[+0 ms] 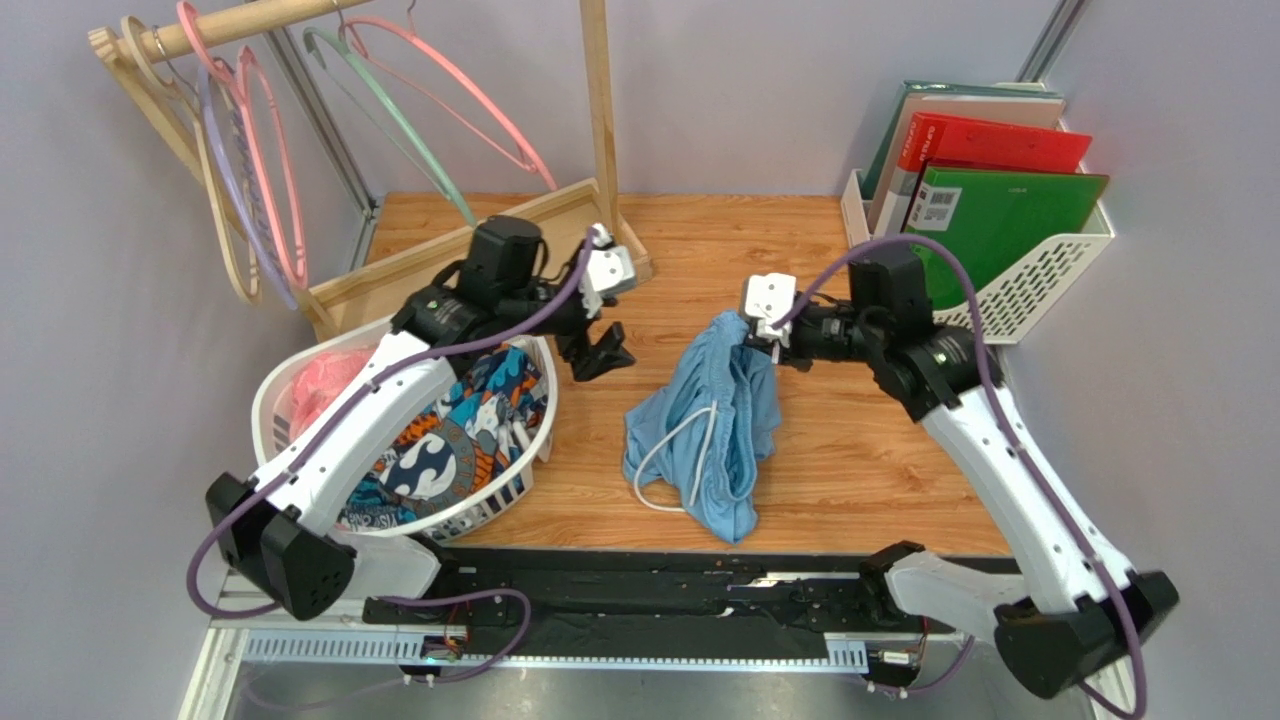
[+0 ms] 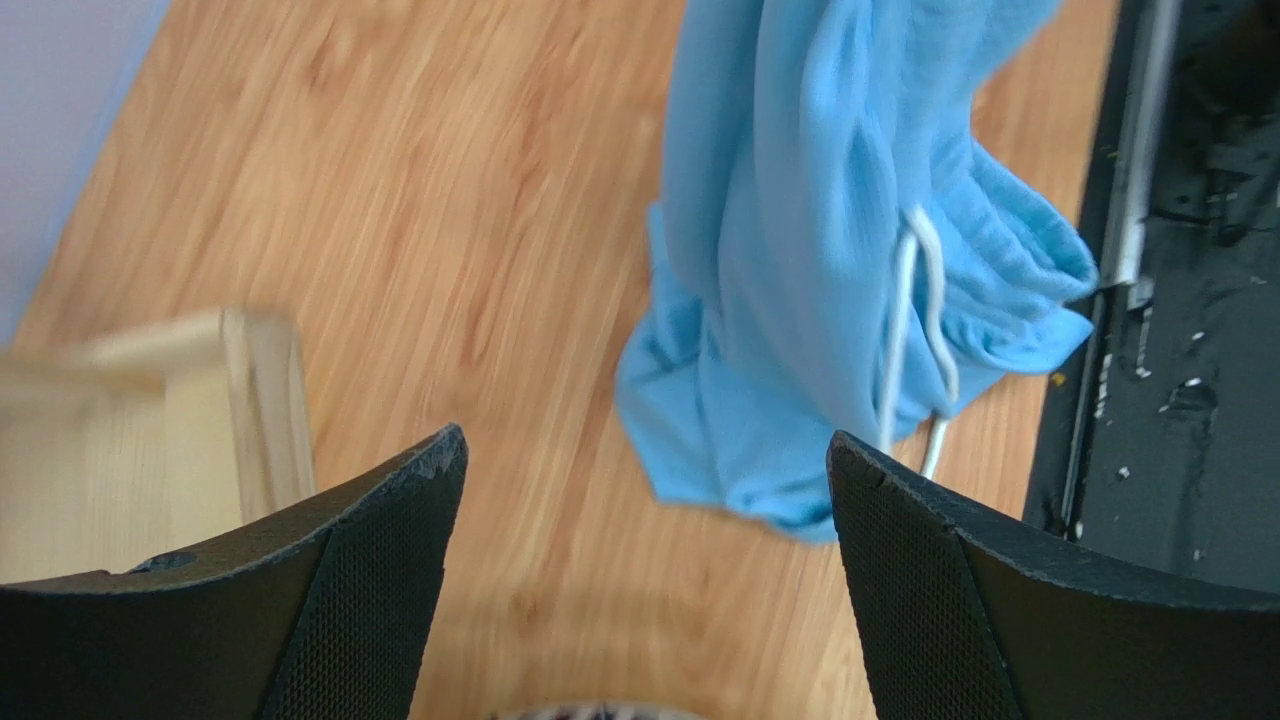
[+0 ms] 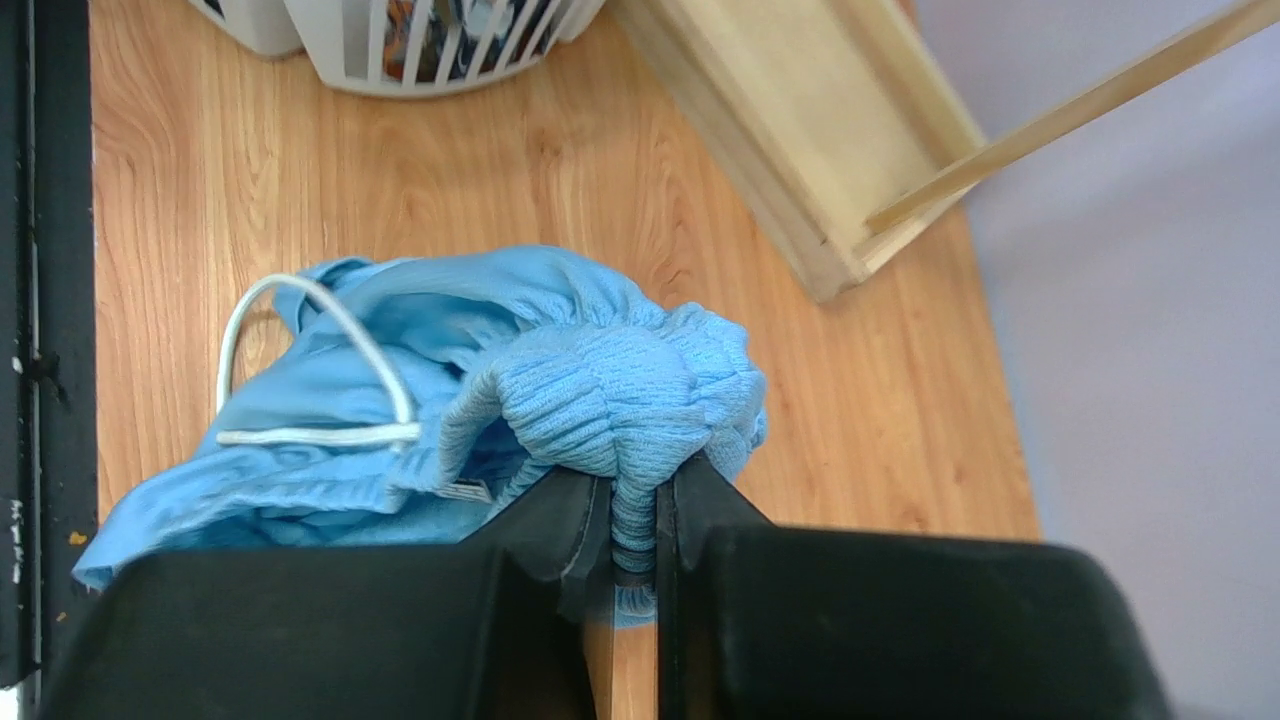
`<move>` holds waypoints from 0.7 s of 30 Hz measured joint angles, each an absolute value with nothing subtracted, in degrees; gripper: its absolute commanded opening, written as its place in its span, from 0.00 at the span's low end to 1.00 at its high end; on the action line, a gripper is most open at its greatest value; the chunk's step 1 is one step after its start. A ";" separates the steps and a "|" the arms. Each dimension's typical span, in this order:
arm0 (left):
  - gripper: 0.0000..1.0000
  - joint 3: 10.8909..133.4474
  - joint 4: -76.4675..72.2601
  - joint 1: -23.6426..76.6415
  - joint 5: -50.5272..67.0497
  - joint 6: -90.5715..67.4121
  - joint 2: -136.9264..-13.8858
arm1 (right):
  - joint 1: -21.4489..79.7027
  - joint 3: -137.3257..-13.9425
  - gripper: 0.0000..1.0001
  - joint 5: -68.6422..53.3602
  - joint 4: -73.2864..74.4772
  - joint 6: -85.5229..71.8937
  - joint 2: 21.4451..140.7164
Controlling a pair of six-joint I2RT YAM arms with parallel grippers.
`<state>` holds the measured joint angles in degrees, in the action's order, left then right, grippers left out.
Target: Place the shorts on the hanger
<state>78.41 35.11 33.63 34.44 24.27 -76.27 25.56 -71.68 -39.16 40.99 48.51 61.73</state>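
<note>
The light blue shorts (image 1: pixel 706 428) hang bunched from my right gripper (image 1: pixel 739 333), their lower part resting on the wooden table, with the white drawstring looped at the front. In the right wrist view my gripper (image 3: pixel 634 488) is shut on the elastic waistband of the shorts (image 3: pixel 601 375). My left gripper (image 1: pixel 601 357) is open and empty, held above the table left of the shorts. In its wrist view the jaws (image 2: pixel 646 450) stand wide apart, with the shorts (image 2: pixel 842 225) ahead. A salmon-pink hanger (image 1: pixel 504 128) hangs on the wooden rail at the back left, far from both grippers.
A white laundry basket (image 1: pixel 286 390) at the left holds a pink garment (image 1: pixel 323 383) and a patterned cloth (image 1: pixel 451 428). The rack's wooden base (image 1: pixel 451 248) and post (image 1: pixel 601 105) stand behind it. More hangers (image 1: pixel 226 165) hang on the rail. A white file rack (image 1: pixel 1037 285) stands back right.
</note>
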 measured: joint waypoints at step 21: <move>0.95 68.93 36.34 29.10 30.98 16.49 -61.10 | 26.30 -79.59 0.95 -27.40 44.23 23.20 84.73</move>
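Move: The right hand holds the shorts by the gathered waistband; the clear table spot it swings them to lies about 8 cm ahead, 12 cm left and 20 cm below. Also from the right hand, the tray's near right corner is some 22 cm ahead and 15 cm left, and the laundry basket's middle is level with it, about 50 cm left. The left hand has that spot about 8 cm ahead and 9 cm right, 18 cm below. Right hand sweeps some 13 cm forward-left while sinking, opens and releases the shorts, then backs right; left hand retreats left. ##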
